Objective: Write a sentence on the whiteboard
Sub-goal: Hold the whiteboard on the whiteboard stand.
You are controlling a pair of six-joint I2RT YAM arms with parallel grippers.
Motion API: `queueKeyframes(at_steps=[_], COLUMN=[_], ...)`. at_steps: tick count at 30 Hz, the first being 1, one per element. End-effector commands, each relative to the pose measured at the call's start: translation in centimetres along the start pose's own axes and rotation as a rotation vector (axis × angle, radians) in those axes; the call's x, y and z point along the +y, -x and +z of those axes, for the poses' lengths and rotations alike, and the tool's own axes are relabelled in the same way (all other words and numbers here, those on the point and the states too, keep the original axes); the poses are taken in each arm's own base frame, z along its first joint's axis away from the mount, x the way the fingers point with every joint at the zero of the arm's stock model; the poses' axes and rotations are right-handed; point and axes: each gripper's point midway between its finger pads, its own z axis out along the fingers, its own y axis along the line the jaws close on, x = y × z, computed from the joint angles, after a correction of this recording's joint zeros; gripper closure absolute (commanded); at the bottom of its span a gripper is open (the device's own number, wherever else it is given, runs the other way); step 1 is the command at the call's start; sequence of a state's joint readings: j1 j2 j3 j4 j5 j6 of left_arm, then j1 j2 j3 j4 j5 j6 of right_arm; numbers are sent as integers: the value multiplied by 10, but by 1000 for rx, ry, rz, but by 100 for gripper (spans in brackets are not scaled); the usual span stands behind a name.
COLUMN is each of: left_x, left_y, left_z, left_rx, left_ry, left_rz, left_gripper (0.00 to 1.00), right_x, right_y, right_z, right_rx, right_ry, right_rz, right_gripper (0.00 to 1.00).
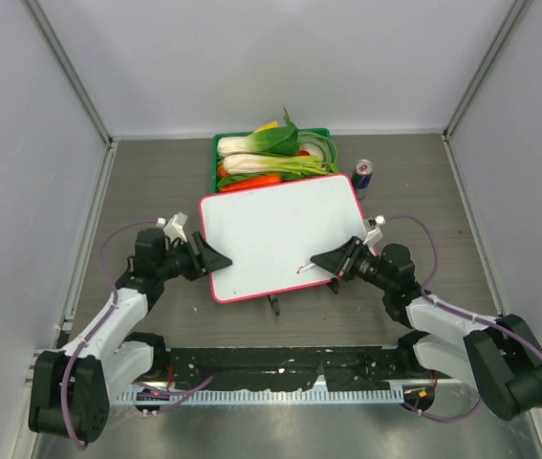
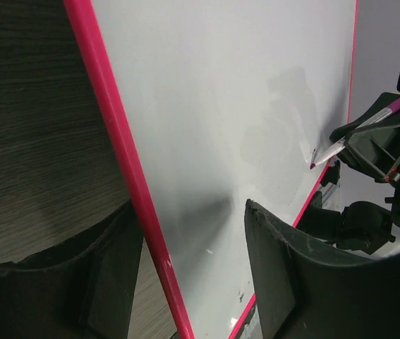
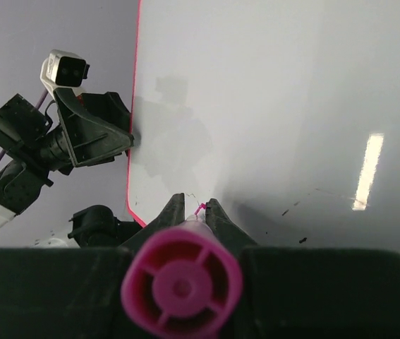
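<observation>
The whiteboard (image 1: 280, 229) is propped up on the table, glossy white with a pink-red frame (image 2: 108, 134). My right gripper (image 1: 316, 260) is shut on a magenta marker (image 3: 182, 286) over the board's near right part (image 3: 291, 92). The marker's tip touches the board beside a short magenta stroke (image 3: 201, 207), also seen in the overhead view as the stroke (image 1: 300, 271). No words of the sentence show. My left gripper (image 2: 189, 212) is open and straddles the board's left frame, one finger (image 2: 284, 268) over the white surface, the other finger (image 2: 108, 268) over the table.
A green tray (image 1: 219, 143) of vegetables stands behind the board. A drink can (image 1: 363, 176) stands at the board's far right corner. Two black clips (image 1: 276, 304) stick out from the board's near edge. Grey walls close in both sides and the back.
</observation>
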State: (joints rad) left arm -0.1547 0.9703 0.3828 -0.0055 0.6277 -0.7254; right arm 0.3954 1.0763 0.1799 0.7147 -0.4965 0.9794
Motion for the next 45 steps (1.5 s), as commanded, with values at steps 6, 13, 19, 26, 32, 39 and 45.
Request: queueKeyframes(at_steps=[6, 13, 19, 26, 32, 39, 45], left_x=[2, 3, -8, -12, -18, -30, -37], left_y=[-8, 4, 20, 37, 53, 72, 88], left_z=[-8, -13, -17, -25, -33, -34, -37], left_rx=[-38, -85, -126, -178, -238, -273, -279], left_ry=[33, 77, 69, 111, 137, 109, 5], left_rz=[-9, 13, 64, 108, 134, 142, 125], left_gripper=[31, 19, 15, 12, 10, 11, 16], right_x=[-51, -35, 14, 67, 90, 118, 128], right_y=[-33, -23, 5, 33, 50, 72, 88], right_z=[-16, -12, -6, -6, -2, 3, 5], right_rx=[36, 26, -16, -49, -74, -102, -121], right_ry=[-156, -115, 13, 128, 166, 212, 182], right_rz=[68, 41, 17, -53, -115, -213, -347], right_gripper=[98, 99, 98, 99, 99, 98, 99])
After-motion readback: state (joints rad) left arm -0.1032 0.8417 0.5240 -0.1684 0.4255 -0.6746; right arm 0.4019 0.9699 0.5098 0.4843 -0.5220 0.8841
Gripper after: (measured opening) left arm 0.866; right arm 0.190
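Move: The whiteboard's left edge already lies between my left fingers; its middle is about 15 cm to the right, 8 cm ahead and 3 cm higher. From this hand the vegetable basket sits 24 cm ahead, 13 cm right. From my right hand, which holds the marker, the board's middle is some 8 cm left, 7 cm ahead, about level; the stand's clips are 7 cm back, 4 cm left, and the can 20 cm ahead, 9 cm right, both 10 cm lower. With the marker tip on the whiteboard, I bring my right hand down about 5 cm and back 3 cm, then lift it steeply, with a little forward travel, to end 12 cm above its start, keeping the marker pinched and tipping the fingers upward. My left fingers open wider as that hand eases back, then goes left, forward and up along the left edge towards the far corner, swinging some 10 degrees counter-clockwise. ##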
